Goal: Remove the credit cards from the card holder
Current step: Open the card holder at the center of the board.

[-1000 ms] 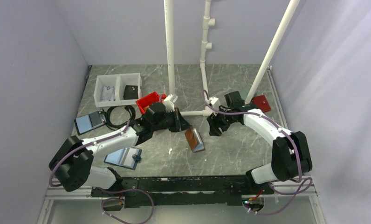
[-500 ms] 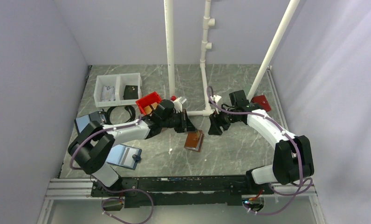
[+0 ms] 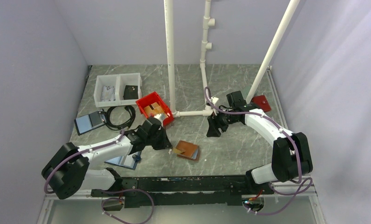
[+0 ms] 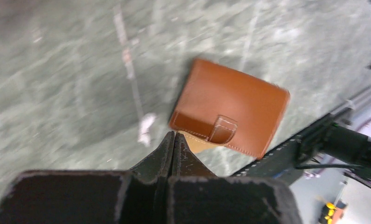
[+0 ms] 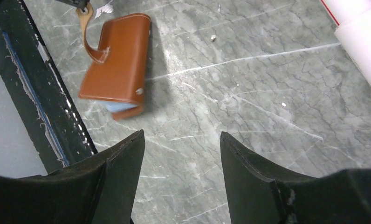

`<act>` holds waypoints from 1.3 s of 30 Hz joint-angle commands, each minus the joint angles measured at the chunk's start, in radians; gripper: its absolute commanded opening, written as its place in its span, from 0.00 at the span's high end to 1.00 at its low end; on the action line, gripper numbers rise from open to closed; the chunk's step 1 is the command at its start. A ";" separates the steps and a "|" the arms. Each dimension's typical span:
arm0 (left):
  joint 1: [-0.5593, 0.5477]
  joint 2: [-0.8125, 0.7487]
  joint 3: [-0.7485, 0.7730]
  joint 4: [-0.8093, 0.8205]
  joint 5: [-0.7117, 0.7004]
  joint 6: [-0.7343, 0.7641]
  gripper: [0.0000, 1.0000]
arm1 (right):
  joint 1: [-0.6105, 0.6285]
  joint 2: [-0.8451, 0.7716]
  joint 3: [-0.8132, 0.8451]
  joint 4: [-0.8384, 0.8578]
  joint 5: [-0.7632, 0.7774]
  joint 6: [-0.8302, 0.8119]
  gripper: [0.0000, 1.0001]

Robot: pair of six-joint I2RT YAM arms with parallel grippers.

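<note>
The brown card holder (image 3: 187, 150) lies partly open on the marble table, near the front rail. In the left wrist view the card holder (image 4: 230, 107) shows its snap strap (image 4: 223, 129), whose tan underside runs to my fingertips. My left gripper (image 3: 170, 145) (image 4: 174, 134) is shut, pinching that strap at the holder's left edge. In the right wrist view the card holder (image 5: 118, 60) has its strap (image 5: 88, 32) pulled up toward the left arm, and a pale blue edge (image 5: 118, 106) peeks from one end. My right gripper (image 3: 214, 129) (image 5: 182, 133) hangs open over bare table, right of the holder.
A red bin (image 3: 146, 100) and a white two-compartment tray (image 3: 99, 81) sit at the back left, beside a black cable coil (image 3: 118, 116). Two blue-edged folders (image 3: 89, 122) (image 3: 123, 159) lie left. White pipes (image 3: 169, 56) rise at the back. A black rail (image 3: 183, 183) runs along the near edge.
My left gripper pulled back toward the near left, and the card holder shifted slightly closer to the front rail. The right arm barely moved.
</note>
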 commanded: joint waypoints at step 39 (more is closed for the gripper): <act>0.125 0.048 0.354 -0.291 -0.230 0.131 1.00 | -0.026 -0.071 0.016 -0.030 -0.057 -0.049 0.38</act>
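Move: The left hand already holds the card holder's strap in shut fingers; the middle of the brown holder, its cover lying closed, is about 7 cm to the right, level fore and aft, some 3 cm below. The red box stands about 17 cm ahead and 6 cm left of the hand, the blue card case some 19 cm left and 2 cm back. From the open right hand the holder is about 10 cm left, 4 cm back and 7 cm below. Still pinching the strap, the left hand hauls the cover up and over to the far side: a short dip and swing of about 3 cm to the left, then a climb of some 10 cm while crossing back rightward over the holder's side, and finally forward to about 8 cm ahead of its start, sinking slightly and easing left again. The fingers stay shut, tilting up roughly 10 degrees. ##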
